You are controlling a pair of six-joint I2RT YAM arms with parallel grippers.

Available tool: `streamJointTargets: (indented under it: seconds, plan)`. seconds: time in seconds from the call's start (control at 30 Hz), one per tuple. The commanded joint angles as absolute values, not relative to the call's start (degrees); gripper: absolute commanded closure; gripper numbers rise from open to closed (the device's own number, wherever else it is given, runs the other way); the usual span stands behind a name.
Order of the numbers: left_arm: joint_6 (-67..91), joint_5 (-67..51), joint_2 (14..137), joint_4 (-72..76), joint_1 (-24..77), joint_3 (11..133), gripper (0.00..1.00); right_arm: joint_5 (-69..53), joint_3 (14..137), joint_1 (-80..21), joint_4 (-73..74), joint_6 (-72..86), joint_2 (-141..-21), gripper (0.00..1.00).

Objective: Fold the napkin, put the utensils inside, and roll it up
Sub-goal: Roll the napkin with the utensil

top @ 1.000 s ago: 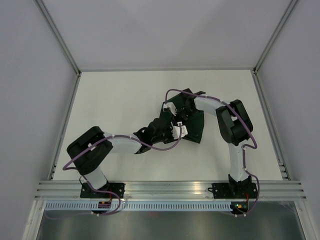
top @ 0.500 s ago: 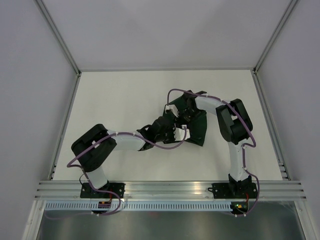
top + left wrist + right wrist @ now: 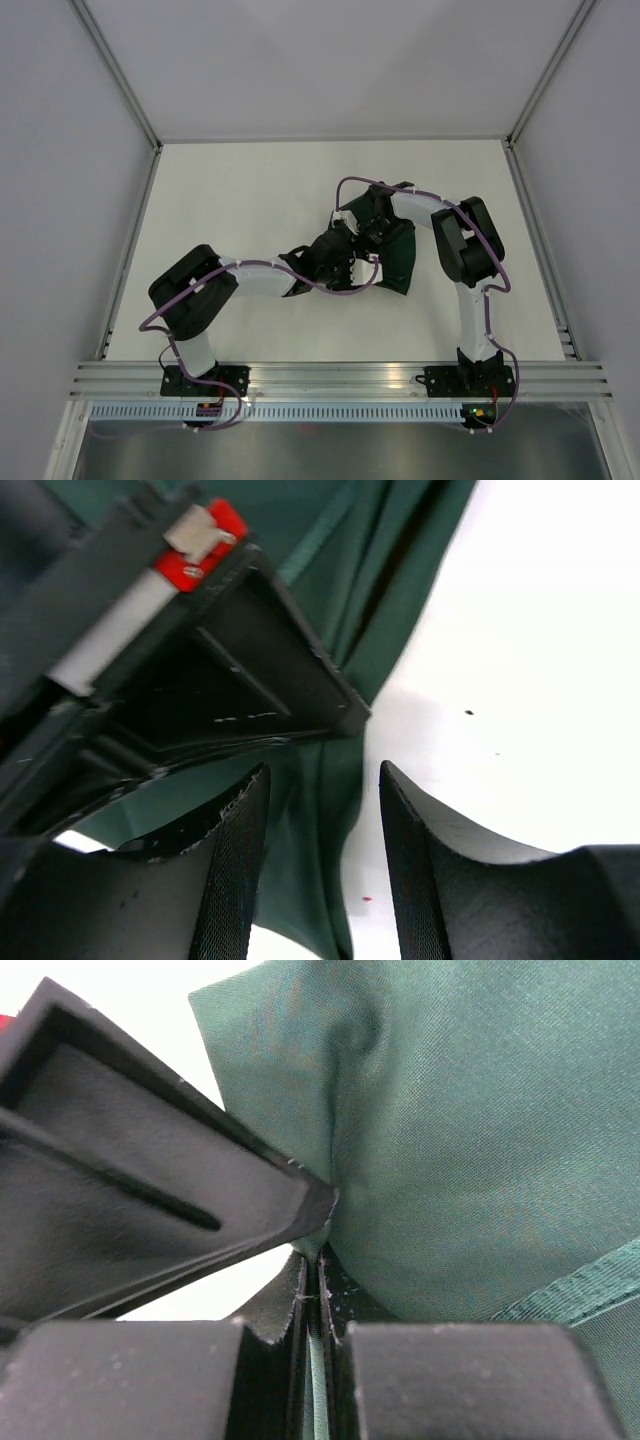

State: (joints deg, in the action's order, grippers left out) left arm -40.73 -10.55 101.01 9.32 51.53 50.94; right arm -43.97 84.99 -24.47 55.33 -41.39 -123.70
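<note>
The dark green napkin (image 3: 398,262) lies bunched at the table's centre right, mostly under both grippers. My right gripper (image 3: 364,230) is shut on a thin edge of it; in the right wrist view the napkin (image 3: 480,1130) bulges just beyond the closed gripper (image 3: 318,1257). My left gripper (image 3: 352,266) meets it from the left. In the left wrist view it (image 3: 323,770) is open, and a hanging fold of napkin (image 3: 305,820) runs between its fingers without being clamped. The utensils are out of view.
The white table (image 3: 240,200) is bordered by grey walls and a metal frame. An aluminium rail (image 3: 340,378) carries both arm bases at the near edge. Purple cables loop over both arms. The two grippers sit very close, almost touching.
The left gripper has moved lower toward the table. The napkin has stayed bunched much as before, shifting slightly toward the near edge.
</note>
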Motion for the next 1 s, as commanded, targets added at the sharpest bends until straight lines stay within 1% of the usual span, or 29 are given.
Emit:
streamJointTargets:
  seconds: [0.0,0.27,0.37,0.53,0.63,0.67,0.77,0.8,0.9,0.97]
  plan:
    - [-42.89,-12.75,102.83,8.52,51.77,52.91,0.46,-34.54,83.14,-24.17,53.35,-45.79,-128.5,0.93]
    - [-44.12,-10.72,104.68,11.86,51.77,53.52,0.46,-34.1,82.62,-24.08,53.35,-45.97,-128.41,0.93]
    - [-44.82,-11.42,105.29,9.07,51.77,55.1,0.46,-34.1,82.79,-24.17,53.35,-45.88,-128.5,0.93]
    - [-45.17,-12.57,105.82,6.16,51.77,55.9,0.52,-34.19,82.97,-23.99,53.44,-45.88,-128.41,0.93]
    - [-45.44,-13.09,106.0,4.49,51.77,55.9,0.59,-34.36,83.23,-23.99,53.52,-45.88,-128.41,0.93]
    - [-45.44,-13.18,106.08,4.22,51.85,55.9,0.65,-34.37,83.32,-23.99,53.61,-45.88,-128.41,0.93]
    - [-45.26,-13.62,106.35,2.73,51.94,56.42,0.74,-34.54,83.41,-23.99,53.61,-45.88,-128.23,0.93]
    - [-45.18,-13.8,106.52,2.38,52.03,56.69,0.8,-34.54,83.41,-23.99,53.61,-45.88,-128.15,0.93]
    - [-44.83,-14.5,107.05,0.35,52.21,58.09,0.89,-34.63,83.76,-23.91,53.53,-45.62,-127.79,0.93]
    - [-44.12,-15.11,107.4,-2.8,52.38,59.58,0.96,-34.89,83.93,-23.82,53.44,-45.35,-127.36,0.92]
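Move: The folded napkin's back-left edge, the start of the roll, runs between the left hand's half-open fingers; the part to pinch lies about 1 cm right of that hand and 2 cm below. The right hand's fingers, already shut on this edge, are some 3 cm right of the left hand, 1 cm forward and 2 cm lower. From the right hand the pinch spot is about 2 cm left, 1 cm back. The napkin's back-right corner sits roughly 9 cm right of the left hand, 9 cm back and 4 cm down. The napkin's edge is straddled by the left fingers as that hand sinks about 1.5 cm and edges some 1 cm to the right, close beside the right fingertips. Late in the descent the left fingers close from half open to mostly shut, pinching the cloth between them, while the right hand stays put and keeps its own pinch. ##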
